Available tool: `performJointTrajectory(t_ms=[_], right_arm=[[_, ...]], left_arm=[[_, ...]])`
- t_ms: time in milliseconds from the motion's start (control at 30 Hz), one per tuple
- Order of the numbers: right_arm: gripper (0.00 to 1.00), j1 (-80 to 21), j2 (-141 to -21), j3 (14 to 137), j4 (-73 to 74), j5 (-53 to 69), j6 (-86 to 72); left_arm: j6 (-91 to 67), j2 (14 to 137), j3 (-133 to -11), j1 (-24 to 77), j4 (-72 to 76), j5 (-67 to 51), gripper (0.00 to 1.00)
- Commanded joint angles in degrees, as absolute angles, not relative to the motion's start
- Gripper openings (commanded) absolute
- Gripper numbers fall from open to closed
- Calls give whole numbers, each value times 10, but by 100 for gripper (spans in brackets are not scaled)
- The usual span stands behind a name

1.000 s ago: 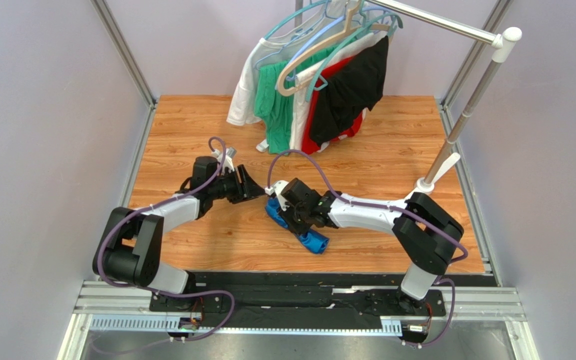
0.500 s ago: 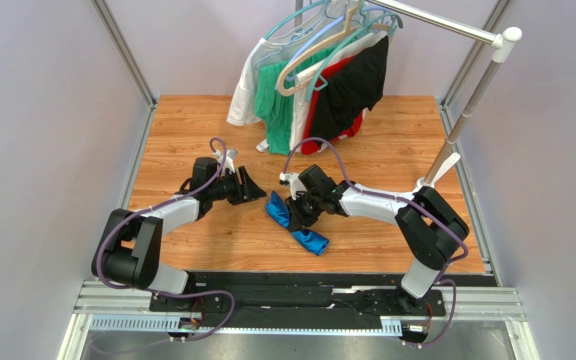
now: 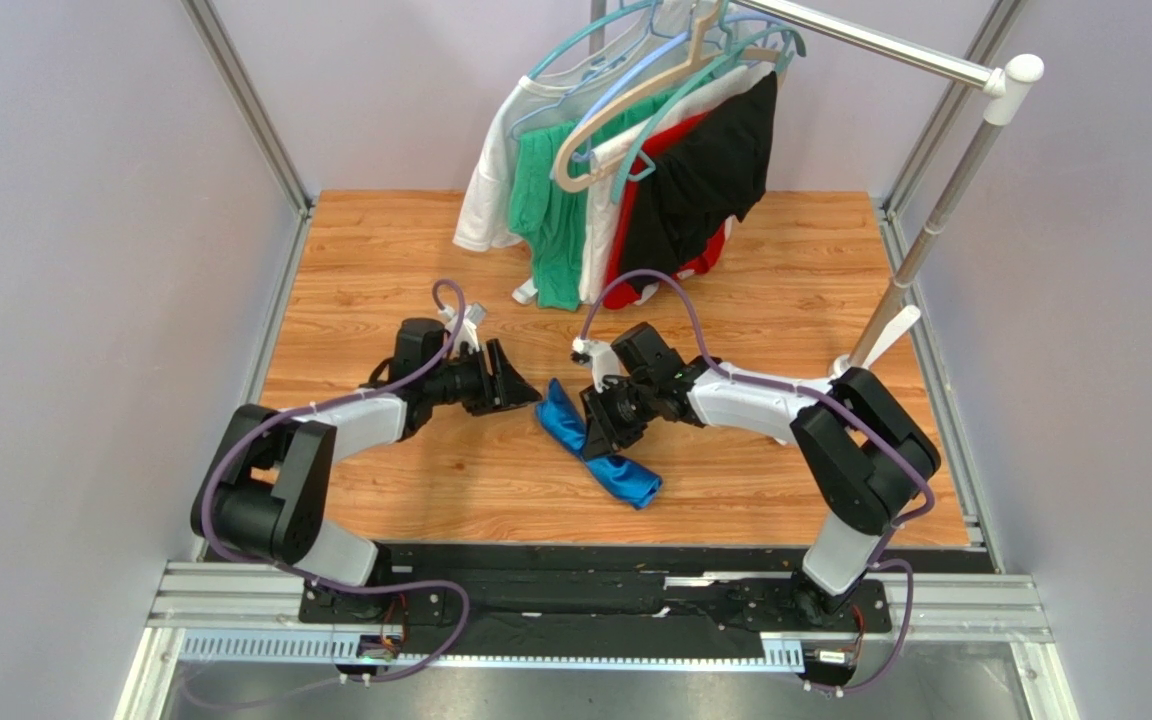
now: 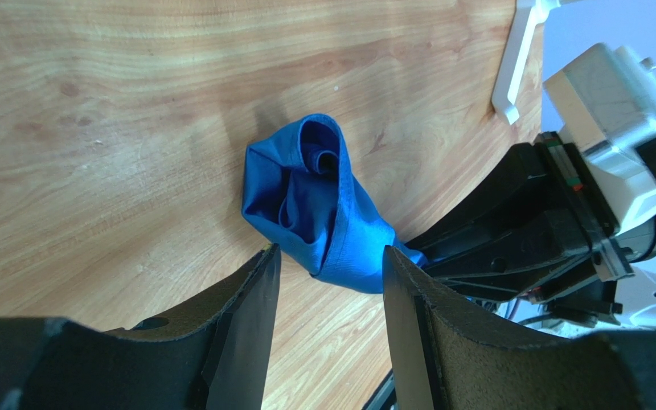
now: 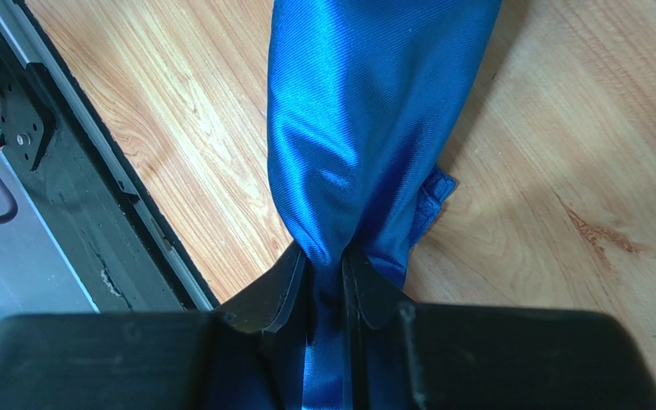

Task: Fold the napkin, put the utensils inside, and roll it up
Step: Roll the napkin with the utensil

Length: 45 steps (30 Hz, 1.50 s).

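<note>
The napkin [image 3: 627, 480] is a bunched, elongated royal-blue cloth lying diagonally on the wooden table [image 3: 387, 255]. My right gripper [image 3: 606, 422] is shut on its middle; in the right wrist view the shiny napkin [image 5: 366, 111] is pinched between the two fingers of that gripper [image 5: 325, 260] and stretches away towards the table. My left gripper [image 3: 525, 395] stands open just left of the cloth's upper end. In the left wrist view the twisted napkin end [image 4: 306, 196] lies just ahead of the open gripper [image 4: 330, 256], ungripped. The utensils are out of view.
Green, white, red and black garments [image 3: 627, 165] hang on hangers from a metal rack at the back. The rack's pole [image 3: 913, 255] rises at the right, its white foot [image 3: 875, 345] close to the right arm. A black rail [image 3: 597, 563] runs along the near edge.
My right gripper has turned while still holding the napkin's middle. My left gripper has slid right, closer to the napkin's upper end.
</note>
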<state>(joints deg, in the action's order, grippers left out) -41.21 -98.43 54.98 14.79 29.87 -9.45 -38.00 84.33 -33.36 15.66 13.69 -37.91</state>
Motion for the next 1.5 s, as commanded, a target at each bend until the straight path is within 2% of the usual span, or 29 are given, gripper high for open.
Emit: performJointTrajectory(t_ms=[0,600,733,867,967,1133,1267,1467], right_arm=[[14,-405,-988,539,122,282,-89],[15,-396,-999,538,127,279,-83],[15,-397,-998,539,129,279,-83],[18,-398,-997,541,135,273,-81],[24,-397,-992,541,141,268,-80],[41,-397,-969,546,162,254,-74],[56,-397,-939,554,199,230,-64],[67,-403,-883,556,231,180,-62]], left_arm=[[-369,873,-342,175,173,-388,56],[-404,947,-339,195,265,-398,56],[-409,954,-343,201,280,-403,47],[-420,962,-345,202,294,-410,26],[-424,964,-345,203,298,-413,14],[-432,963,-347,203,298,-417,3],[-436,957,-352,203,293,-418,2],[-429,951,-360,202,272,-418,2]])
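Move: The rolled napkin lies slantwise on the table. Its left, farther end is about 4 cm to the right of the open left hand, level with it fore and aft and some 4 cm lower. The right hand already grips the roll near its middle, barely 1 cm below the hand point. From this hand the left end is roughly 7 cm ahead and 4 cm to the left, and the near right end about 5 cm back and 6 cm to the right. The rolled napkin's left end is approached by the open left hand, which goes right and down, some 3 cm each way, then shuts its fingers on the edge of the cloth there. The right hand keeps its pinch while easing about 1 cm forward and down, and late on opens wide, lets go of the roll and draws off to the right and up by about 2 cm. ##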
